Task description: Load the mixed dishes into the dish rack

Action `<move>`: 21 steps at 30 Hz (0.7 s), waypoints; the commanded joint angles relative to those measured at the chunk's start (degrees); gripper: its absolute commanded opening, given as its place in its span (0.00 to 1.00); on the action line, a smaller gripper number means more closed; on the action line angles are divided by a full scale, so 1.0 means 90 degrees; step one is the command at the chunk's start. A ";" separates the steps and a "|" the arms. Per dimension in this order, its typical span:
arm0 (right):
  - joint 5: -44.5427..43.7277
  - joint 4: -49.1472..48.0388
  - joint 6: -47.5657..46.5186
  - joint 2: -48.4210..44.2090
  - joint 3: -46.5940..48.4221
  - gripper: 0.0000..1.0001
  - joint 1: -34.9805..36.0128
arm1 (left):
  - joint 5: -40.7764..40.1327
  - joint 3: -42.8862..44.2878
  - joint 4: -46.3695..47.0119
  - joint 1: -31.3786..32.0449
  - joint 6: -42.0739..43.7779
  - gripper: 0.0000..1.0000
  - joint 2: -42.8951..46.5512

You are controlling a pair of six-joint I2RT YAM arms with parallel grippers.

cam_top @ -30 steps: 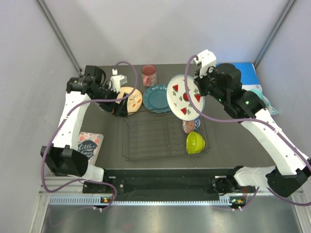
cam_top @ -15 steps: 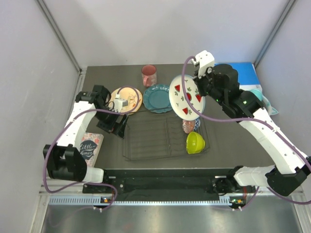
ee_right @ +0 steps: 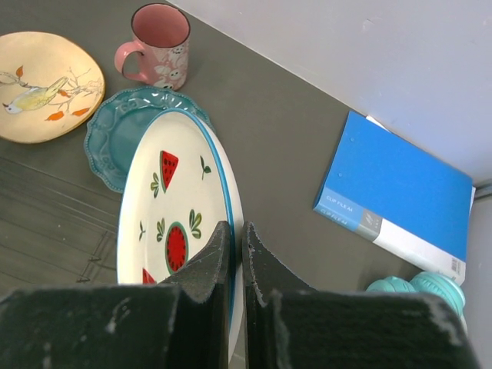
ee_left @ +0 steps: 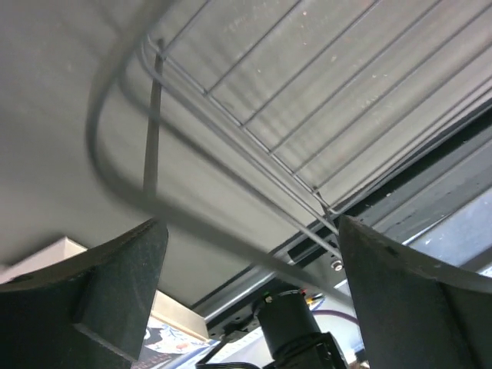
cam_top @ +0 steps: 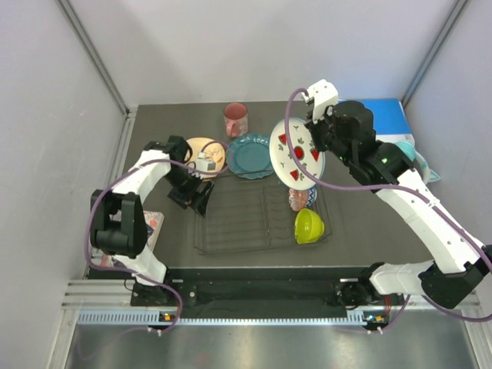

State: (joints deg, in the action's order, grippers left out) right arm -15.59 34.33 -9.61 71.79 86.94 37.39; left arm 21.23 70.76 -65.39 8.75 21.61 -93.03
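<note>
My right gripper [cam_top: 313,144] [ee_right: 237,238] is shut on the rim of the white plate with red watermelon marks [cam_top: 295,154] [ee_right: 173,207]. It holds the plate on edge above the back right of the black wire dish rack [cam_top: 238,219] [ee_left: 307,100]. The lime-green bowl [cam_top: 308,225] and the pink patterned bowl [cam_top: 298,200] sit in the rack's right side. Behind the rack lie the cream-yellow floral plate [cam_top: 206,154] [ee_right: 46,84], the teal scalloped plate [cam_top: 247,156] [ee_right: 108,142] and the pink-red mug [cam_top: 236,119] [ee_right: 157,46]. My left gripper [cam_top: 196,196] [ee_left: 252,224] is open, low at the rack's left rear corner, with a blurred rim wire crossing between its fingers.
A blue binder [cam_top: 384,115] [ee_right: 400,192] and teal headphones [cam_top: 415,157] [ee_right: 415,284] lie at the back right. A patterned booklet [cam_top: 152,223] lies left of the rack, partly under my left arm. White walls close in the sides and back.
My left arm has swung from the back left, past the cream plate, down to the rack's left rear corner. The right gripper has shifted the held plate slightly.
</note>
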 commanded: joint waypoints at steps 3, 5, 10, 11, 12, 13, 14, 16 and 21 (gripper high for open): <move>-0.0240 -0.0816 -0.0007 -0.0027 0.0477 0.00 0.0084 | -0.0405 0.0399 0.0204 0.0209 0.0402 0.84 -0.0385; -0.0250 -0.0816 -0.0036 -0.0037 0.0467 0.00 0.0084 | -0.0552 0.0351 0.0350 0.0209 0.0518 0.80 -0.0288; -0.0327 -0.0787 -0.0056 -0.0076 0.0438 0.00 0.0084 | -0.0864 0.0311 0.0886 0.0345 0.0685 0.73 0.0004; -0.0328 -0.0767 -0.0065 -0.0086 0.0438 0.00 0.0084 | -0.0904 0.0331 0.0975 0.0384 0.0714 0.67 0.0034; -0.0328 -0.0748 -0.0065 -0.0115 0.0428 0.00 0.0084 | -0.0914 0.0341 0.1053 0.0462 0.0744 0.64 0.0063; -0.0347 -0.0738 -0.0065 -0.0115 0.0419 0.00 0.0084 | -0.0924 0.0350 0.1189 0.0492 0.0763 0.61 0.0093; -0.0376 -0.0719 -0.0065 -0.0144 0.0419 0.00 0.0084 | -0.0924 0.0389 0.1268 0.0521 0.0802 0.57 0.0093; -0.0415 -0.0699 -0.0056 -0.0183 0.0409 0.00 0.0084 | -0.0973 0.0457 0.1357 0.0619 0.0793 0.54 0.0016; -0.0484 -0.0640 -0.0065 -0.0271 0.0350 0.00 0.0075 | -0.0904 0.0673 0.1376 0.0765 0.0724 0.50 -0.0219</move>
State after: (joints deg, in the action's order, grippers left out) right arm -18.06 34.39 -10.09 72.62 87.00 37.39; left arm 12.78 73.67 -56.03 14.26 26.13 -94.74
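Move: The dish rack's left rim, just short of its rear corner, lies close to my open left hand: about 3 cm ahead, 2 cm to the right and roughly level with it. From that hand, the bird plate lies some 17 cm ahead, 5 cm right and 9 cm lower, and the Little Women book about 17 cm left, 10 cm back and 8 cm lower. From my right hand, that rim is some 36 cm left, 4 cm back and 28 cm below. I dip my left hand a centimetre or two, then take it forward about 5 cm along the rack's left rim towards the rear corner, rising back as I go. My fingertips swing forward with a slight clockwise turn, some 15 degrees in all, while the fingers narrow to about half open around the rim and push the rack's left side forward. ##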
